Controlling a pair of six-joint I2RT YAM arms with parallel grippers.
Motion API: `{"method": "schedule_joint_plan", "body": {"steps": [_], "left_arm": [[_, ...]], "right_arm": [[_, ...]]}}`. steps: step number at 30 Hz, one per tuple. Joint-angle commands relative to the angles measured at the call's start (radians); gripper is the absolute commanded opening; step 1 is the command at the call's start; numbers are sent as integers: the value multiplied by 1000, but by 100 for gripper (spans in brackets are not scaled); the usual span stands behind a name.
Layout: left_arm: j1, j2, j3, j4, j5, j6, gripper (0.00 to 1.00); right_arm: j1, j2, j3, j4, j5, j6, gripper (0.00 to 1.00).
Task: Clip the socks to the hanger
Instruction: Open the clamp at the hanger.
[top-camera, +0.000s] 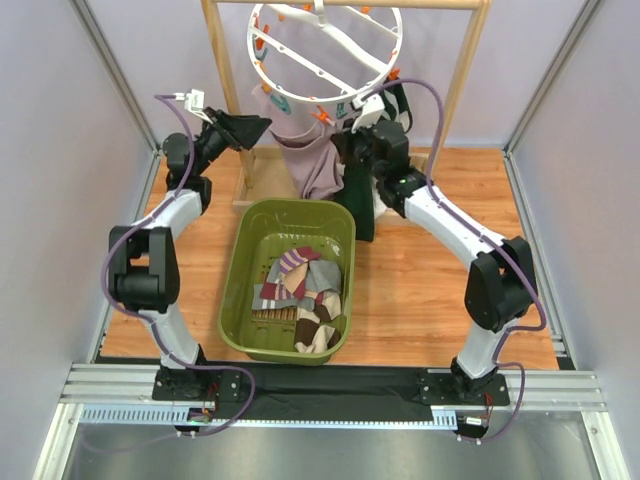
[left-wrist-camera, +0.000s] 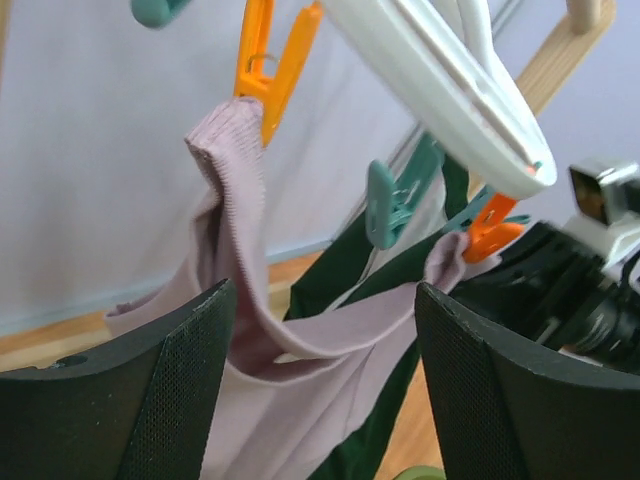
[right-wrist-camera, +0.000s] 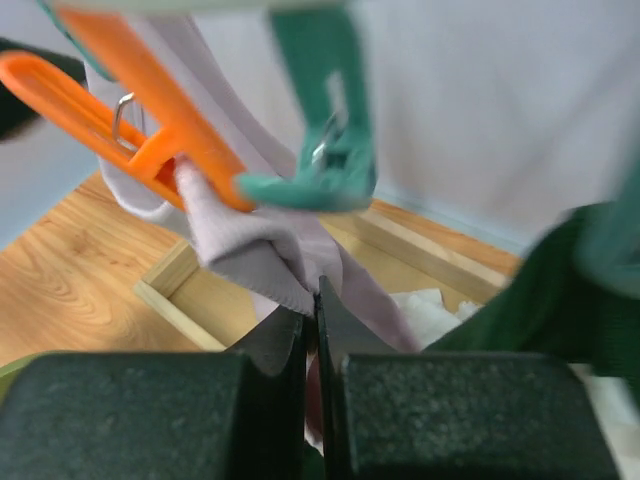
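Observation:
The white ring hanger (top-camera: 385, 60) hangs from the wooden rail, with orange and teal clips round it. A lilac sock (top-camera: 315, 160) hangs from two orange clips (left-wrist-camera: 275, 55) (left-wrist-camera: 490, 225) and sags between them. A dark green sock (top-camera: 362, 205) hangs behind it. My left gripper (top-camera: 262, 128) is open, its fingers either side of the lilac sock (left-wrist-camera: 300, 400) without touching it. My right gripper (right-wrist-camera: 318, 290) is shut, and the lilac sock's hem (right-wrist-camera: 250, 250) runs into its tips just under an orange clip (right-wrist-camera: 150, 120). Several more socks (top-camera: 300, 290) lie in the basket.
The olive-green basket (top-camera: 235, 270) stands in the middle of the table between the two arms. The wooden rack's posts (top-camera: 225, 60) (top-camera: 462, 70) rise at the back, with its base frame (right-wrist-camera: 180, 300) on the table. A teal clip (right-wrist-camera: 320, 150) dangles just above my right fingers.

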Motion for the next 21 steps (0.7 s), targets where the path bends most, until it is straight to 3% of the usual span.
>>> {"method": "schedule_joint_plan", "body": {"steps": [1, 7, 11, 21], "left_arm": [[-32, 61, 91, 338, 106, -98, 80], [-86, 111, 97, 329, 57, 37, 84], [-92, 119, 74, 425, 23, 39, 83], [-114, 196, 181, 372, 40, 137, 84]], "right_arm": [[-39, -104, -10, 22, -174, 38, 0], [-125, -123, 7, -2, -325, 125, 0], [-130, -103, 22, -12, -345, 118, 0], [-156, -116, 8, -6, -370, 133, 0]]}}
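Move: The teal clamp on the hanger lies about 5 cm ahead of the left hand, 6 cm to its right and 3 cm above. Also from this hand, the left orange clip is roughly 8 cm straight ahead, and the right orange clip 12 cm right and 3 cm ahead. From the right hand, already pinching the lilac sock, the teal clamp lies some 10 cm left, 5 cm ahead and 9 cm higher. Left hand slides about 5 cm right, tipping upward, open, towards the teal clamp; right lifts the still-pinched sock rightward. ##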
